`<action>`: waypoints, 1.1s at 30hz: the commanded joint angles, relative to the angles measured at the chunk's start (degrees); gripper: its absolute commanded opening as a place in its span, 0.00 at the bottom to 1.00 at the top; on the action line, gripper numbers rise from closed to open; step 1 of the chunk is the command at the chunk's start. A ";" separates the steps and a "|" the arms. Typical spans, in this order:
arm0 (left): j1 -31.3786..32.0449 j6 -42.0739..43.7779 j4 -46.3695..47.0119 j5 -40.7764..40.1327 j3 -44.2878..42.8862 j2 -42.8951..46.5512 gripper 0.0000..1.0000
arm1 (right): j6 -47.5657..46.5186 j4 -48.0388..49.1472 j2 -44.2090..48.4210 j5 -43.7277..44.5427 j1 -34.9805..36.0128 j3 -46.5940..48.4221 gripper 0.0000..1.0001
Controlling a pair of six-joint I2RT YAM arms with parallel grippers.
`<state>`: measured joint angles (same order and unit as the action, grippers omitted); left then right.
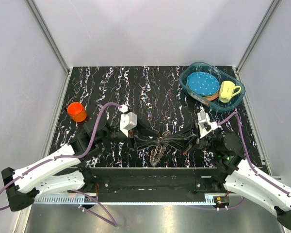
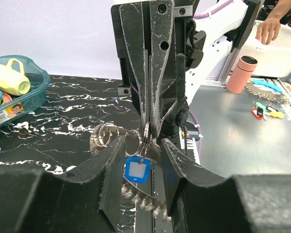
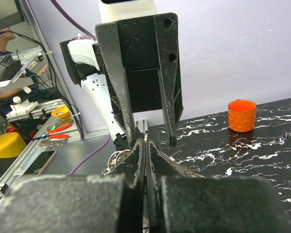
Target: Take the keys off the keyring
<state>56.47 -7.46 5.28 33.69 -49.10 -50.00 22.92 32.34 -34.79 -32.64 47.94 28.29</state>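
Over the table's front middle, my two grippers meet tip to tip. My right gripper (image 1: pixel 169 141) (image 3: pixel 145 143) (image 2: pixel 150 132) is shut on the thin wire keyring (image 2: pixel 146 132) (image 3: pixel 146 137) and holds it up. The keyring's strap hangs below it as a string of small grey teeth (image 2: pixel 144 198). A blue-headed key (image 2: pixel 137 170) dangles from the ring, and small split rings (image 2: pixel 104 135) sit to its left. My left gripper (image 1: pixel 157 139) (image 2: pixel 143 143) (image 3: pixel 152 143) is open, one finger on each side of the blue key.
An orange cup (image 1: pixel 77 112) (image 3: pixel 241 115) stands at the table's left. A blue oval basin (image 1: pixel 188 86) (image 2: pixel 33 94) at the back right holds a blue dotted plate (image 1: pixel 203 83) and a yellow mug (image 1: pixel 228 91) (image 2: pixel 8 77). Off the table stands a pink bottle (image 2: pixel 242 74).
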 commanded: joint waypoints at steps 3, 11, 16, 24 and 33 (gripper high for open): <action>0.05 -1.32 5.27 3.04 0.32 -1.15 0.31 | -0.77 6.07 0.60 -0.23 -0.04 0.18 0.00; 0.05 -0.01 4.39 5.33 0.94 -1.33 0.00 | -0.94 3.36 0.95 1.96 -0.04 0.18 0.00; 0.05 3.94 -4.29 2.70 -1.17 -1.24 0.00 | -4.54 -12.95 2.26 5.47 -0.04 5.80 0.16; 0.05 12.03 -22.14 -1.08 -8.37 -3.61 0.00 | -9.64 -43.10 0.25 9.96 -0.04 20.74 0.39; -0.48 12.74 -36.82 -0.91 -13.03 -6.16 0.00 | -7.89 -51.86 -9.76 0.49 -0.13 26.12 0.52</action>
<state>56.36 3.79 -25.71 33.04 -58.35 -55.51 14.31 -13.93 -40.73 -26.35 47.94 54.00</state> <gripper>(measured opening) 0.012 0.498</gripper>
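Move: The keyring's metal ring, still pinched in the right fingertips, sits between the open left fingers, about 2 cm to the left hand's right and level with it. It is roughly 1 cm to the right hand's left. From the left hand, the blue key hangs some 2 cm to the right and 3 cm below; the coil hangs about 2 cm to the right, 2 cm back and 5 cm below. The ring, with the blue key on it, is pinched by the left fingers, which shut almost in place. Only then do the right fingers let go and open about halfway. The left hand sinks about 7 cm, its fingers tipping down some 20 degrees, as the right hand rises, drops back, shifts slightly forward and tips its fingers downward. ##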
